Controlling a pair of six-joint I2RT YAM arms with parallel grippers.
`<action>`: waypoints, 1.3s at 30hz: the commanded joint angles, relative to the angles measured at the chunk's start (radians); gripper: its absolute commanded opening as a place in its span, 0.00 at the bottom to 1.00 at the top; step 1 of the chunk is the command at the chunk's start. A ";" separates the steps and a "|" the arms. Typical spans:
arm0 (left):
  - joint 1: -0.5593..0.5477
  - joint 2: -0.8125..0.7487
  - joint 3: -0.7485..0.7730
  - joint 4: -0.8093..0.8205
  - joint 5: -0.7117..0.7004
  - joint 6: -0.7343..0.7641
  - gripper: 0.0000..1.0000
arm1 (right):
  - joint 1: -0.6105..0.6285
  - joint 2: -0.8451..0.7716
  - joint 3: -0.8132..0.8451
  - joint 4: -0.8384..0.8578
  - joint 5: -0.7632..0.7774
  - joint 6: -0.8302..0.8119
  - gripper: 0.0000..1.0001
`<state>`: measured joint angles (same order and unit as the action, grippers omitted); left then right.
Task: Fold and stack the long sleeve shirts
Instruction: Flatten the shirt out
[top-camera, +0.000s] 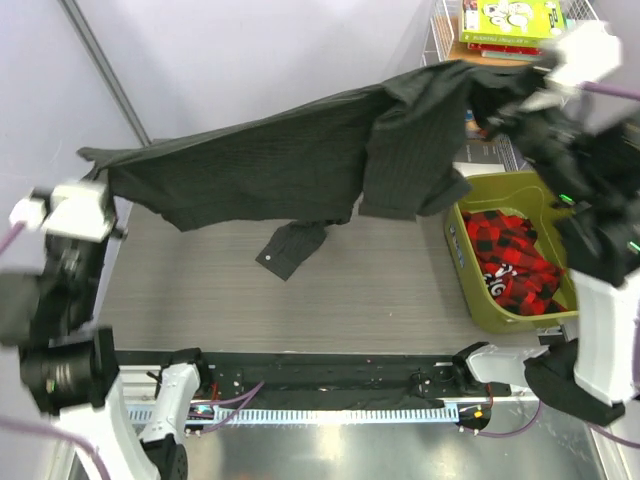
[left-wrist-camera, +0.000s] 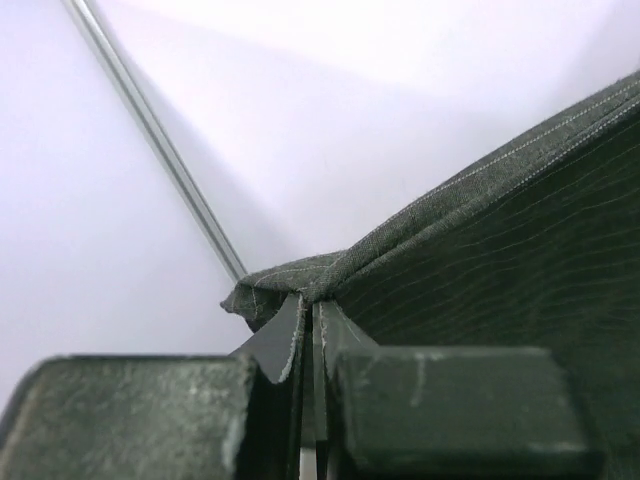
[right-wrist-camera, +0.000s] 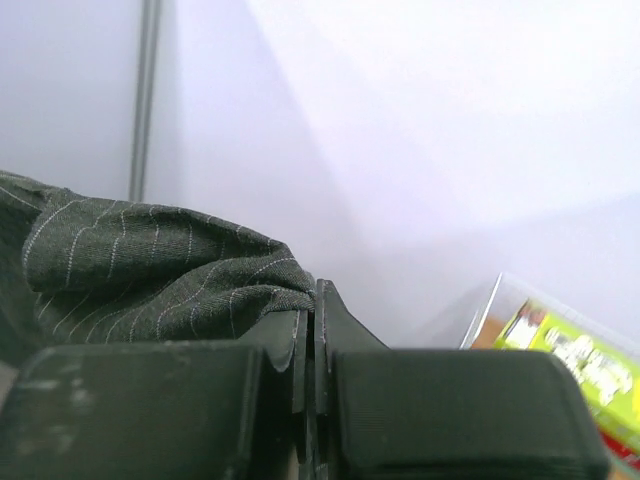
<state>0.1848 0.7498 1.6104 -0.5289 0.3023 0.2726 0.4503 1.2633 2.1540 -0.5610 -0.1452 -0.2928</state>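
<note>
One long sleeve shirt (top-camera: 290, 155), dark charcoal with fine pale pinstripes, hangs stretched in the air above the table between my two grippers. My left gripper (top-camera: 103, 172) is shut on its left corner; the left wrist view shows the cloth edge (left-wrist-camera: 500, 250) pinched at the closed fingertips of this gripper (left-wrist-camera: 310, 305). My right gripper (top-camera: 497, 100) is shut on the shirt's upper right end, higher than the left. In the right wrist view the bunched cloth (right-wrist-camera: 150, 270) runs into that shut gripper (right-wrist-camera: 315, 300). A buttoned cuff (top-camera: 290, 248) dangles low over the table.
An olive bin (top-camera: 455, 250) at the right holds red-and-black plaid cloth (top-camera: 510, 260). A wire shelf with a green box (top-camera: 512, 20) stands at the back right, close to the right arm. A slanted metal pole (top-camera: 105, 70) runs behind the left side. The grey table (top-camera: 350, 300) lies below.
</note>
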 joint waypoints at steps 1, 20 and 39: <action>0.007 -0.064 0.063 0.064 -0.121 -0.039 0.00 | -0.012 -0.079 0.185 0.067 0.032 0.056 0.01; 0.007 0.265 -0.234 0.227 -0.149 0.114 0.00 | -0.016 0.180 -0.307 0.375 0.087 -0.198 0.01; 0.018 0.869 -0.176 0.106 -0.115 0.129 0.98 | -0.064 0.698 -0.078 -0.054 0.191 -0.230 1.00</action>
<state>0.2001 1.7706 1.4742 -0.3191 0.1040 0.3798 0.3962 2.2395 2.1880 -0.4931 0.0650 -0.5426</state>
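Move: Both hands already pinch a corner of the stretched shirt, high above the table. The left corner's landing spot is about 24 cm ahead of the left hand, 8 cm left and 49 below; the right one's is some 27 ahead of the right hand, 11 left and 57 below. The dangling cuff lies 13 ahead and 23 right of the left hand; the bin sits 6 ahead and 30 right of the right hand, the wire rack 34 ahead and 20 right. Keeping their pinch on the shirt's corners, both hands first swing back 10 to 14 cm and up a little, then whip forward and down together by roughly 45 to 50 cm towards the far part of the table, drifting left. The wrists tip steeply down, and late in the sweep both grippers open wide and let the corners go. ##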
